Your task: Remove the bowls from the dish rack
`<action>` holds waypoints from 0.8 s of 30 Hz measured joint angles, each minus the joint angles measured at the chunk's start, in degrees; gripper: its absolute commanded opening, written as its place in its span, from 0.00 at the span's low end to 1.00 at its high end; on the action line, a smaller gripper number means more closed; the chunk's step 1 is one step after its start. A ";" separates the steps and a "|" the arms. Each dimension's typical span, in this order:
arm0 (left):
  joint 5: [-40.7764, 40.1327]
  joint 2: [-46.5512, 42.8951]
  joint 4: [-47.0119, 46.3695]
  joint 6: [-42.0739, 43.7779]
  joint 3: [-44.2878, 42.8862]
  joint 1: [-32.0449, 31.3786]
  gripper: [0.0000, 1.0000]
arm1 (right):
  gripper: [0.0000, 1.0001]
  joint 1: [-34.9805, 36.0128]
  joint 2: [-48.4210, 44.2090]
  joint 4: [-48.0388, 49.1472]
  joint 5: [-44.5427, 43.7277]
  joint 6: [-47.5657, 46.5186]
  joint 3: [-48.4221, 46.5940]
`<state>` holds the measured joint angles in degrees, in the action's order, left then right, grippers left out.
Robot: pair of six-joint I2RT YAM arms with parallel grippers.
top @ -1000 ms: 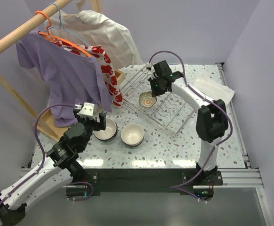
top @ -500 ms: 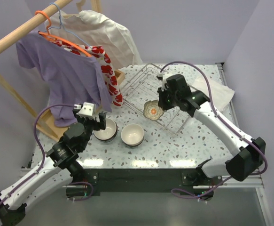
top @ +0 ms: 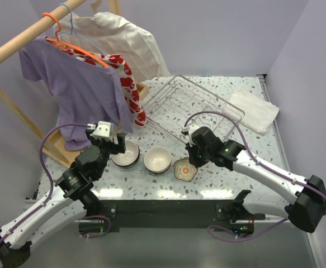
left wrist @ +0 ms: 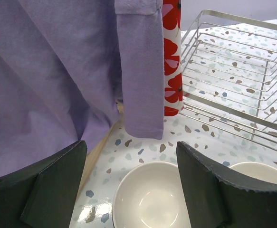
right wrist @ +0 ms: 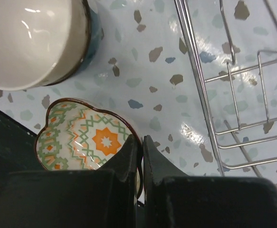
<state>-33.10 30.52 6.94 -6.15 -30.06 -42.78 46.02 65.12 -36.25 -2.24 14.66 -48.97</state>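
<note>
The silver wire dish rack (top: pixel 199 106) stands at the back of the table, and no bowl shows in it. Two pale bowls sit in front of it, one at the left (top: pixel 125 154) and one beside it (top: pixel 157 160). My left gripper (top: pixel 115 143) hovers open over the left bowl (left wrist: pixel 150 199), with one finger on each side and not touching it. My right gripper (top: pixel 193 160) is shut on the rim of a small bowl with an orange and green pattern (top: pixel 184 170) (right wrist: pixel 81 135). That bowl is tilted, low by the table's near edge. I cannot tell whether it touches the table.
A wooden clothes rail (top: pixel 17 42) with a purple shirt (top: pixel 79 89), a red-flowered garment (top: pixel 130 89) and a cream cloth crowds the back left. A white towel (top: pixel 255 110) lies to the right of the rack. A teal-banded bowl (right wrist: pixel 31 42) sits just beyond the patterned one.
My right arm has carried the patterned bowl out of the rack and down to the near table, right of the two pale bowls. The left arm has stayed where it was.
</note>
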 measured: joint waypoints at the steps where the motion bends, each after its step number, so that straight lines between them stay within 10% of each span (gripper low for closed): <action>1: -0.09 0.00 0.00 0.00 0.00 0.00 0.81 | 0.00 0.02 0.00 0.63 0.00 0.52 1.60; 14: -0.48 -0.02 -0.02 0.00 0.00 0.02 0.81 | 0.00 0.96 5.62 14.16 -1.55 5.55 12.41; 24: -0.79 -0.39 -0.02 0.00 0.00 0.02 0.84 | 0.57 1.62 5.40 19.45 -3.34 6.86 14.03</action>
<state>-33.89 30.13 6.92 -6.15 -30.06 -42.76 47.64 70.52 -16.80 -5.58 21.52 -34.94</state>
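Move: The right gripper already holds the patterned bowl by its rim; the place for it is the bare counter some 12 cm below, about 5 cm to the left and 3 cm nearer. The middle bowl stack is about 17 cm to this hand's left and 1 cm ahead. The dish rack's middle is some 27 cm straight ahead. From the idle left gripper, the counter spot is about 31 cm right, 9 cm back and 24 cm down. Lower the right gripper about 7.5 cm with the patterned bowl still pinched, letting the hand bow a centimetre or so back and right before it returns. Set the bowl on the bare counter to the right of the middle bowl stack, then hold the hand there and open the fingers to nearly half, freeing the rim while it stays between them. ##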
